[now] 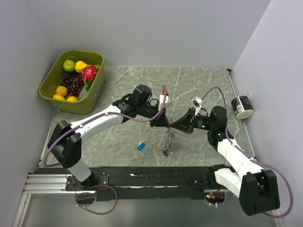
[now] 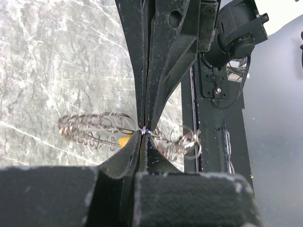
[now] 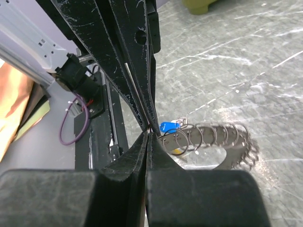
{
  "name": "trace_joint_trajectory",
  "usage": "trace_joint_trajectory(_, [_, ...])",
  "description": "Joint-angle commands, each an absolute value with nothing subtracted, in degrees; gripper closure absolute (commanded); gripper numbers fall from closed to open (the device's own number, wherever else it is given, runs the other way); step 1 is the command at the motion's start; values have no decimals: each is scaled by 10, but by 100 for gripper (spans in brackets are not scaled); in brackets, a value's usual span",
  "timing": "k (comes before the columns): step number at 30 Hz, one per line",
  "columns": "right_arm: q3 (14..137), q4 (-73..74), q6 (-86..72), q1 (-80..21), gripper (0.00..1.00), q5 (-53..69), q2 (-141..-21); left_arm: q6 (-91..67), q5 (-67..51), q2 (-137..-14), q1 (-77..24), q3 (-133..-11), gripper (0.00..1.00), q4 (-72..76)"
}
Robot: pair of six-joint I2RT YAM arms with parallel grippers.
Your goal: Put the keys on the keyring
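My two grippers meet tip to tip above the middle of the table. The left gripper is shut on the wire of the keyring. This coiled silvery loop hangs below the tips and sags toward the table. The right gripper is shut too, pinching the ring's end right beside the left fingertips. A yellow key shows partly behind the ring's coils. A blue key lies loose on the table, left of the hanging ring.
A green bin of fruit stands at the back left. A small black-and-white can lies by the right wall. The black base rail runs along the near edge.
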State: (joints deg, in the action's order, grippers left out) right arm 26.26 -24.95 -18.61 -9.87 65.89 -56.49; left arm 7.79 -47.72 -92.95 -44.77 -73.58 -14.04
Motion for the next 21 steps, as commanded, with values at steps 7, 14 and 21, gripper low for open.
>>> trace_joint_trajectory(7, [282, -276, -179, -96, 100, 662, -538, 55, -472, -877, -447, -716, 87, -75])
trace_joint_trajectory(14, [287, -289, -186, -97, 100, 680, -530, -97, -546, -823, -354, -610, 65, 108])
trace_joint_trajectory(21, [294, -346, -220, -97, 100, 708, -530, -272, -670, -790, -298, -514, 51, 391])
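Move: The keyring is already pinched at its rim by both hands, whose fingertips all but meet; its middle hangs about 6 cm below the left hand point and some 3 cm back, with no clear offset to either side, and it lies about the same way from the right hand. The loose blue key tag is on the table, roughly 12 cm to the left of the left hand, 3 cm back and 19 cm down. The keyring stays pinched in the right hand's shut fingers, which only ease up and back by a centimetre or so. The left fingers open to about half and let go of its rim; the left hand then draws away with growing speed, some 6 to 7 cm left, about 4 cm up and a little forward, its fingertips dipping further by nearly 20 degrees. ##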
